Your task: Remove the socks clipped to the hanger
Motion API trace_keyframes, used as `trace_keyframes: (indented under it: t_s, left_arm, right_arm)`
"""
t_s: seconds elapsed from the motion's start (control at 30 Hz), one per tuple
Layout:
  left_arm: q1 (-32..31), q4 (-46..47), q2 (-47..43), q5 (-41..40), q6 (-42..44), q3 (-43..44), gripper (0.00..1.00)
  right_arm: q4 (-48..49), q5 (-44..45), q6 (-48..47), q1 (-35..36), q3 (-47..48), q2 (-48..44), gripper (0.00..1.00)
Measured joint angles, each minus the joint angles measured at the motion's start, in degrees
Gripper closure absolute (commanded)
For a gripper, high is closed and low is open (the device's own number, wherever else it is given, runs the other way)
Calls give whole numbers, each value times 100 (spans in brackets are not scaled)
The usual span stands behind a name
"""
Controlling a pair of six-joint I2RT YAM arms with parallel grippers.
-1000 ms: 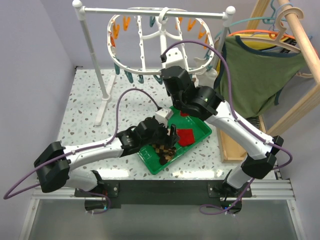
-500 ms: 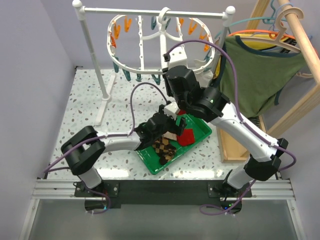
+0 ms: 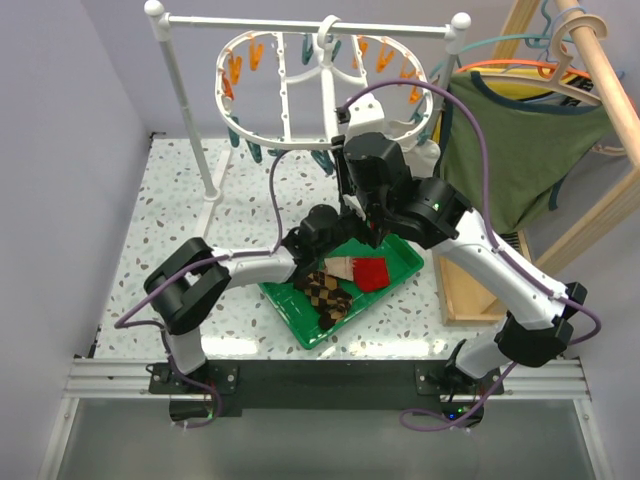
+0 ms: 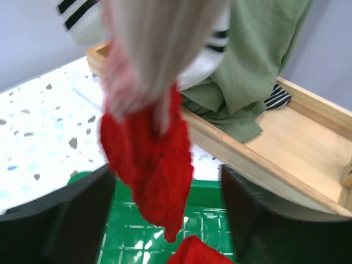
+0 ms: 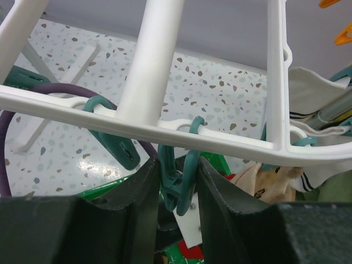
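Observation:
The white oval hanger [image 3: 283,92] hangs from the rail, its near rim [image 5: 220,137] right above my right gripper [image 5: 179,181]. That gripper [image 3: 350,168] is shut on a teal clothespin [image 5: 177,170] hanging from the rim. A red sock [image 4: 151,159] dangles between the fingers of my left gripper [image 4: 165,220], which stands open below it without touching it. The left gripper [image 3: 338,230] is over the green tray [image 3: 290,318]. In the tray lie checkered socks [image 3: 325,295] and a red one [image 3: 372,273] with a tan cuff. A white striped sock [image 5: 308,110] hangs at the hanger's right.
The white rail stand [image 3: 185,100] stands at the back left. The olive-green top [image 3: 520,150] hangs on clothes hangers at the right, over a wooden box [image 4: 297,143]. Orange and teal clothespins [image 3: 235,70] dangle round the hanger's rim.
My left gripper has left the checkered socks in the tray, reached back under the hanger and opened wider. My right gripper has stayed at the hanger's near rim, and the hanger has swung slightly.

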Motion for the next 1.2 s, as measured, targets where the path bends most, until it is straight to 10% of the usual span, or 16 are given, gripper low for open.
trace_keyframes:
  t_s: [0.23,0.6,1.2]
  left_arm:
    - [46,-15,149,811,-15,219,100]
    - [42,-393,-483,1202,-820,-79,100]
    - [-122,-1399,-1115,2020,-2302,-249,100]
  right_arm:
    - [-2,-92,59,0,0,0,92]
    - [-37,-293,256,-2,0,0,57]
    - [-1032,-505,802,2,-173,-149,44]
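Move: The red toe of the hanging red-and-cream sock is already between the left gripper's open fingers, about 2 cm to the right and 1 cm ahead. The other red sock lies in the tray some 9 cm back, 2 cm left and 17 cm below; the checkered sock lies about 15 cm back, 13 cm left, equally low. The right gripper still squeezes a teal clip; the hanging toe is roughly 10 cm right of it, 3 cm ahead and 20 cm lower. Bring the left gripper about 2 cm to the right while shutting its fingers on the red toe, then keep the pinch and draw back towards yourself some 10 cm, rising slightly, tipping the fingers down and swinging them clockwise. Hold the right gripper nearly still on the teal clip, then open it to let go and ease down and back. ##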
